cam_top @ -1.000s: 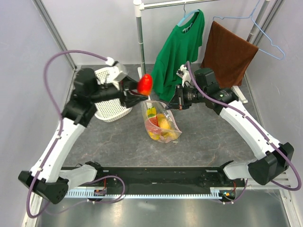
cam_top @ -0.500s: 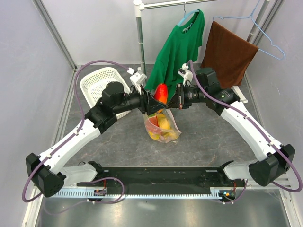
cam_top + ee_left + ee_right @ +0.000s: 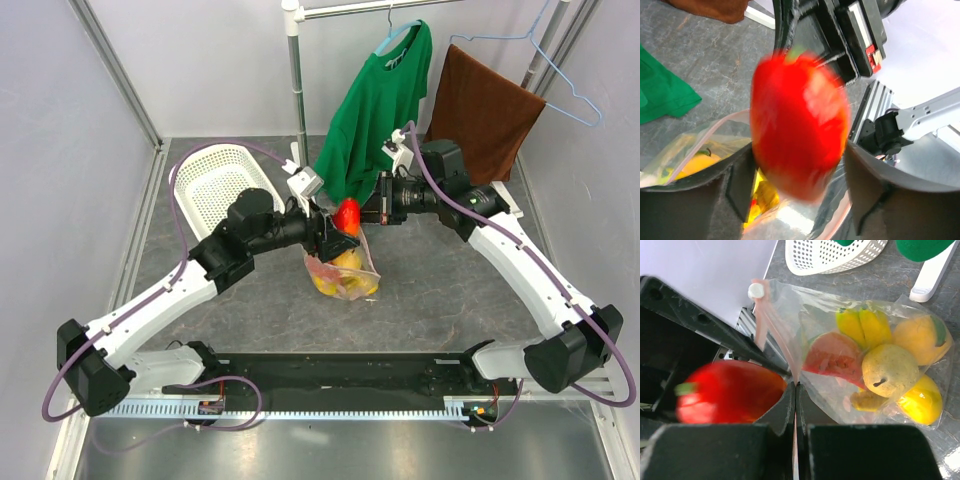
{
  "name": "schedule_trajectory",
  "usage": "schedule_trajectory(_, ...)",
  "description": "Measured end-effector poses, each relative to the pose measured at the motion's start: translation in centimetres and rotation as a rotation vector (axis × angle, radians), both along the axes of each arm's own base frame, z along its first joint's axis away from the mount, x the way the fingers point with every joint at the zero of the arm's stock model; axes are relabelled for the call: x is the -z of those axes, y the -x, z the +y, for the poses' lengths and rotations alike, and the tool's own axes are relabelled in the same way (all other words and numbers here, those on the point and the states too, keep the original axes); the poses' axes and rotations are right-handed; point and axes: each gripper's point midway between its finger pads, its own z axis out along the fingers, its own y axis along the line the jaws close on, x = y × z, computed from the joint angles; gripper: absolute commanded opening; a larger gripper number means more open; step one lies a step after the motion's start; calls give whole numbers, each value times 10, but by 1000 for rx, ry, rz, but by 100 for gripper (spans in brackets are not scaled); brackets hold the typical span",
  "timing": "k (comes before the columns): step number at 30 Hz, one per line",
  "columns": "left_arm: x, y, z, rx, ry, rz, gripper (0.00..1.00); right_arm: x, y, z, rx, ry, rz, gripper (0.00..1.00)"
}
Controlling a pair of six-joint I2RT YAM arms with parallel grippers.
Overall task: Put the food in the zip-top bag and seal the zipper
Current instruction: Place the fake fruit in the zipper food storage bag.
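The clear zip-top bag (image 3: 345, 272) stands at the table's middle, holding a yellow banana bunch (image 3: 862, 325), a red watermelon-like piece (image 3: 832, 357), a pale round fruit (image 3: 890, 371) and yellow-orange fruits (image 3: 920, 337). My right gripper (image 3: 796, 385) is shut on the bag's mouth edge at its pinkish zipper (image 3: 765, 325) and holds it up. My left gripper (image 3: 797, 165) hovers over the open mouth. A red pepper-like fruit (image 3: 799, 125) sits blurred between its spread fingers (image 3: 740, 185), above the opening. The fruit (image 3: 347, 214) also shows in the top view.
A white lattice basket (image 3: 215, 185) stands at the back left. A green shirt (image 3: 380, 110) and a brown towel (image 3: 480, 115) hang from a rack at the back, behind the right gripper (image 3: 367, 212). A white rack foot (image 3: 932, 270) lies near the bag.
My left arm swung right from the basket, carrying the red fruit to the bag's mouth. The fruit is now blurred between the fingers. The right gripper kept hold of the bag's edge.
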Motion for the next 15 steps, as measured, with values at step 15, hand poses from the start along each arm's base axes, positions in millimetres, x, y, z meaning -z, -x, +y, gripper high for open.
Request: schedule_trajectory(15, -39, 12, 22, 64, -33, -213, 98, 1, 3, 1, -29, -4, -11, 0)
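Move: The left hand has the red fruit right at its finger pads, over the open mouth of the zipper bag; the bag's middle is some 12 cm below, about 2 cm nearer the base and level left to right. The emptied white basket stands about 20 cm ahead of that hand, 26 cm to its left and 18 cm below. From the right hand, the bag's middle lies roughly 5 cm back, 3 cm left and 10 cm below. The left fingers, already loosening, spread fully and let go of the red fruit over the bag's mouth. The left hand eases back 1 to 2 cm, then lifts about 4 cm away from the bag, drifting 2 cm left as the wrist turns some 10 degrees. The right hand stays in place, still pinching the bag's rim. ##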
